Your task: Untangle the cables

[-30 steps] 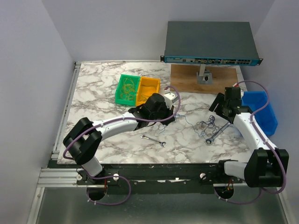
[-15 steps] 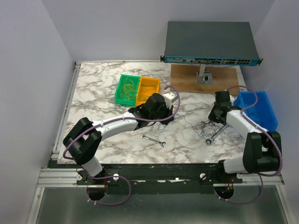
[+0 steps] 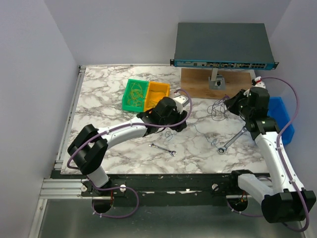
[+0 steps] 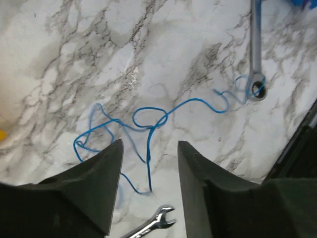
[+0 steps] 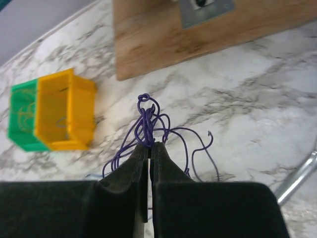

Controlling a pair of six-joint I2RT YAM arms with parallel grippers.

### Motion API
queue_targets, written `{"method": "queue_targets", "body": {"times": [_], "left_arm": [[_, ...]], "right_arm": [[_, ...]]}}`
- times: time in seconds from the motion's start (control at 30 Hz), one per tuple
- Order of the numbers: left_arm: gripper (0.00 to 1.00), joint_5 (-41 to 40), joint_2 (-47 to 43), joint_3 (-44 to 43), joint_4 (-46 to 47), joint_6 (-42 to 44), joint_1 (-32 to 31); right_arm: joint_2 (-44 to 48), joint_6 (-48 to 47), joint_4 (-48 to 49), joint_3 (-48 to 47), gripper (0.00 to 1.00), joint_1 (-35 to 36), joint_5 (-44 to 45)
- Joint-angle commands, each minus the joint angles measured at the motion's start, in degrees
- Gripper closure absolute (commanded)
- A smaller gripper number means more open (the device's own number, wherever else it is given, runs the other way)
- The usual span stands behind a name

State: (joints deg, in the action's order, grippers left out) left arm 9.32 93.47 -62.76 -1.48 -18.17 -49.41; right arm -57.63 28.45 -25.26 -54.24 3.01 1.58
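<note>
The cables are split in two. A clump of thin purple cables (image 5: 148, 116) hangs pinched in my right gripper (image 5: 150, 145), which is shut on it and lifted above the marble near the wooden board; from above, the clump (image 3: 216, 108) dangles off that gripper (image 3: 228, 105). A thin blue cable (image 4: 148, 119) lies looped on the table, one end reaching the big wrench (image 4: 255, 49). My left gripper (image 4: 149, 144) stands open over it, a blue strand showing between the jaws but not gripped. From above, the left gripper (image 3: 179, 119) is at mid-table.
A small silver wrench (image 3: 163, 149) lies near the left gripper and a larger one (image 3: 230, 140) to the right. Green (image 3: 135, 94) and orange (image 3: 157, 96) bins stand at the back, a blue bin (image 3: 280, 116) at the right. A network switch (image 3: 223, 44) sits above the wooden board (image 3: 198, 82).
My right gripper came down onto the purple clump, shut on it and lifted it back toward the wooden board. My left gripper has opened over the blue cable.
</note>
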Motion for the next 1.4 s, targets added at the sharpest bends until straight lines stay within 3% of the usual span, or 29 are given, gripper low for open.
{"method": "queue_targets", "body": {"times": [0.0, 0.03, 0.13, 0.37, 0.53, 0.7, 0.77, 0.87, 1.07, 1.2, 1.3, 1.37], "left_arm": [[0.35, -1.13, -3.05, 1.65, 1.14, 0.33, 0.28], [0.26, -0.82, -4.24, 3.20, 3.26, 0.33, 0.27], [0.18, -0.28, -7.94, 6.34, 6.50, 0.42, 0.52], [0.18, 8.01, -8.58, 9.00, 11.86, -3.09, 3.19], [0.19, 9.47, -6.81, 7.43, 10.26, -3.01, 3.51], [0.19, 13.24, -6.53, 7.83, 12.49, -3.76, 3.85], [0.19, 14.64, -6.23, 7.92, 13.37, -4.15, 3.89], [0.19, 14.36, -5.55, 7.46, 12.72, -3.90, 3.92], [0.20, 10.05, -2.91, 4.10, 6.67, -2.83, 3.92], [0.20, 6.81, -0.47, 1.66, 2.61, -3.12, 3.90], [0.20, 6.20, 0.21, 1.13, 1.83, -3.10, 3.94], [0.20, 5.94, 0.22, 1.14, 1.74, -3.18, 3.96]], "right_arm": [[0.13, -0.11, 3.50, 0.05, 0.97, 0.31, -17.77], [-0.12, -0.06, 4.15, 0.54, 0.96, 0.33, -20.00], [-0.73, -0.77, 5.63, 2.13, 0.97, 0.33, -23.75], [0.87, -1.97, 6.99, 4.59, 0.98, 0.37, -25.95], [2.90, -1.16, 3.83, 2.69, 0.99, 0.32, -14.82], [3.46, -4.28, 4.01, 2.40, 0.99, 0.29, -25.94], [3.52, -3.89, 3.37, 2.23, 0.99, 0.40, -25.24], [5.68, -0.46, 0.87, 1.70, 0.99, 0.33, -9.39], [10.87, 8.14, -3.33, -1.07, 0.99, 0.33, 35.35], [6.50, 4.43, -4.14, -5.48, 0.99, 0.33, 59.35], [0.86, 4.38, -4.95, -7.67, 0.98, 0.16, 72.93], [-2.16, 4.35, -3.12, -7.79, 0.97, -1.37, 74.98]]}}
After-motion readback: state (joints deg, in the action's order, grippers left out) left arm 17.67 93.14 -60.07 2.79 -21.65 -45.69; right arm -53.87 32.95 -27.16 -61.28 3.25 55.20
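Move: The right hand already grips the tangled purple cable in the air. From it the blue bin lies about 26 cm to the right, 3 cm ahead and 15 cm below; the large spanner is 7 cm right, 6 cm back and 19 cm down, the wooden board 26 cm straight ahead, 18 cm down. The blue cable's loops are just 3 cm right, 2 cm ahead and 8 cm below the left hand, with the small spanner 9 cm left, 6 cm back, 10 cm down. Keeping the purple cable pinched, the right hand first drifts about 6 cm left while yawing some 20 degrees counter-clockwise, hovers there, then sweeps back past its start and on to the right towards the blue bin, roughly 20 cm in all, climbing, drawing back a little and yawing about 70 degrees clockwise. The left fingers, already parting, spread wide over the blue cable while that hand bobs up some 3 cm and sinks back to its old height. ##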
